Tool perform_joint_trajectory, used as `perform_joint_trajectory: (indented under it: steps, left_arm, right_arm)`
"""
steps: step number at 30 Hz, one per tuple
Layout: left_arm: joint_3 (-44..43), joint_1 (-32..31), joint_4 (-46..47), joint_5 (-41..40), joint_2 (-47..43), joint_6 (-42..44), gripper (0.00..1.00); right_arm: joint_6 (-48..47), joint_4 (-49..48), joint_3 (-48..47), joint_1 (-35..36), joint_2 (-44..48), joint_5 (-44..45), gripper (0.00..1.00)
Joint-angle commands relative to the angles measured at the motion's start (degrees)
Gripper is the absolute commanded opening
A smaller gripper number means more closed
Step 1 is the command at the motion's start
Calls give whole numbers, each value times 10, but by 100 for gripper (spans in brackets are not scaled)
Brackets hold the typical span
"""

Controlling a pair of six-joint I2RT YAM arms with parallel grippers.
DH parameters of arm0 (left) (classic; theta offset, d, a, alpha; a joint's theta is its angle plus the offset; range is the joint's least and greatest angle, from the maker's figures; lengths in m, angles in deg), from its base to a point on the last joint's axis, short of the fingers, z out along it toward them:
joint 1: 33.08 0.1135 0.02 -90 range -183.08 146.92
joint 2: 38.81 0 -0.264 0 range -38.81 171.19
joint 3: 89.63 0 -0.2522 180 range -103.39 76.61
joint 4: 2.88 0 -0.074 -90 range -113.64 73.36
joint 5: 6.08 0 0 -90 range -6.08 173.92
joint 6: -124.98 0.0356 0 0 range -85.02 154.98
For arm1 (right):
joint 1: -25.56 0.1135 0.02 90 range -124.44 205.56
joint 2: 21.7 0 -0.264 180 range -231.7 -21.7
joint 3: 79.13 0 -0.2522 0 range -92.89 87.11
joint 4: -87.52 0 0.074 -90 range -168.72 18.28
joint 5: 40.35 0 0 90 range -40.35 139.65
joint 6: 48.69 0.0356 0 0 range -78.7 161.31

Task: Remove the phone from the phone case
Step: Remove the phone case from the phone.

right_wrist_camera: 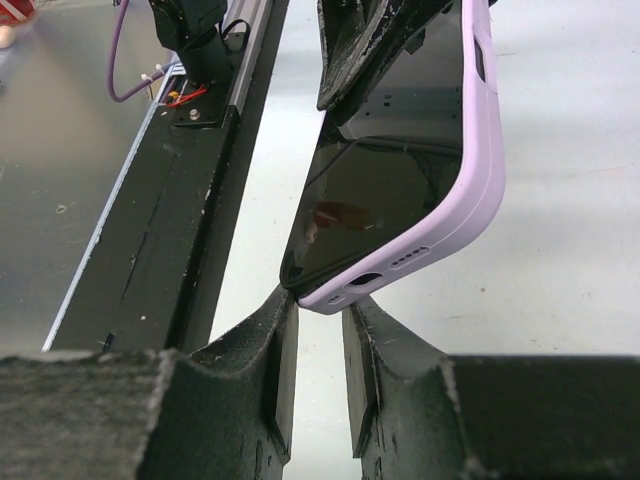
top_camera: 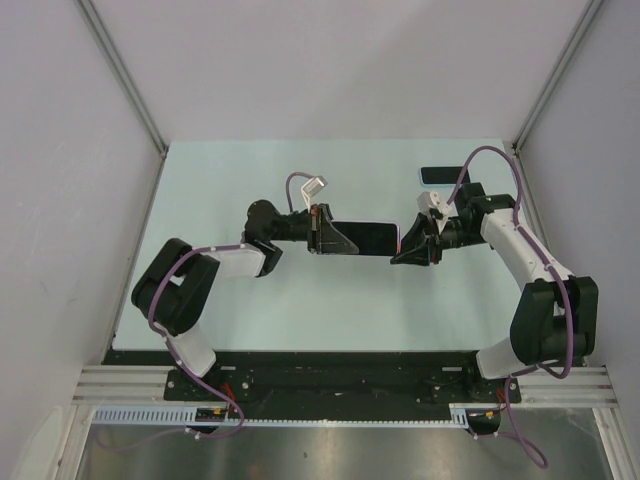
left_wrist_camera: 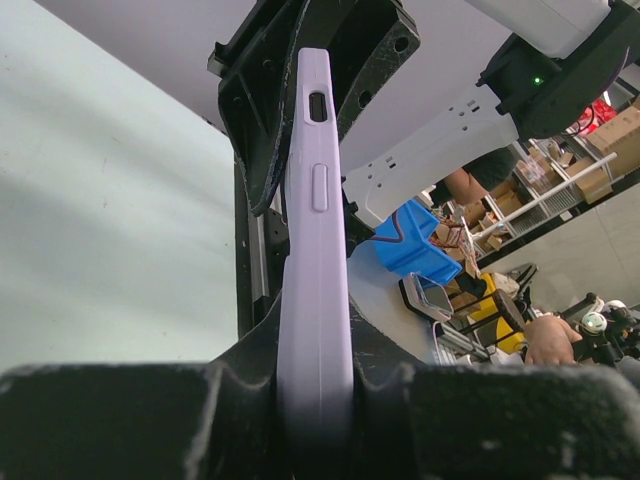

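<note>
A phone (top_camera: 358, 238) with a dark screen (right_wrist_camera: 385, 170) sits in a lilac phone case (right_wrist_camera: 472, 200) and hangs above the middle of the table between both arms. My left gripper (top_camera: 325, 236) is shut on its left end. In the left wrist view the case's edge (left_wrist_camera: 315, 250) runs up from between the clamped fingers (left_wrist_camera: 315, 400). My right gripper (right_wrist_camera: 320, 300) is at the opposite end. Its jaws stand narrowly apart, pinching the case's bottom corner at the fingertips. One tip meets the screen's edge and the other the case beside the charging port.
A small dark flat object (top_camera: 441, 176) lies at the table's far right. The black base rail (right_wrist_camera: 190, 190) runs along the near edge. Pale green tabletop (top_camera: 230, 180) surrounds the arms, with grey walls on three sides.
</note>
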Motion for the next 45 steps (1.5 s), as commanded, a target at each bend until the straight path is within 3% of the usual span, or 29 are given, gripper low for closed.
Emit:
perform_joint_trajectory:
  steps: [1, 13, 17, 23, 45]
  left_arm:
    - [-33, -58, 255, 83, -53, -36, 0]
    - [-27, -53, 256, 67, -52, -21, 0]
    - [-23, -42, 256, 53, -50, -15, 0]
    - [-17, -21, 256, 38, -48, -10, 0]
    - [-8, 1, 256, 20, -50, 5, 0]
  right_arm:
    - [-13, -86, -21, -4, -16, 23, 25]
    - [-14, -74, -22, -10, 0, -3, 32]
    - [-15, -70, -22, -11, 5, -8, 45]
    - [-15, -68, -22, -17, 10, -18, 56]
    - [-10, -57, -22, -55, 28, -63, 59]
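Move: The phone case's near right corner lies right at the right fingertips, about 1 cm ahead and 1 cm to the left, level with them. The middle of the phone, still in its case, is some 7 cm left of the right hand and 4 cm farther out. From the left hand, which grips the other end, that corner is about 10 cm to the right, 3 cm back and 2 cm lower. The right fingers open off the case's corner and withdraw about 3 cm forward and right, rising slightly. ##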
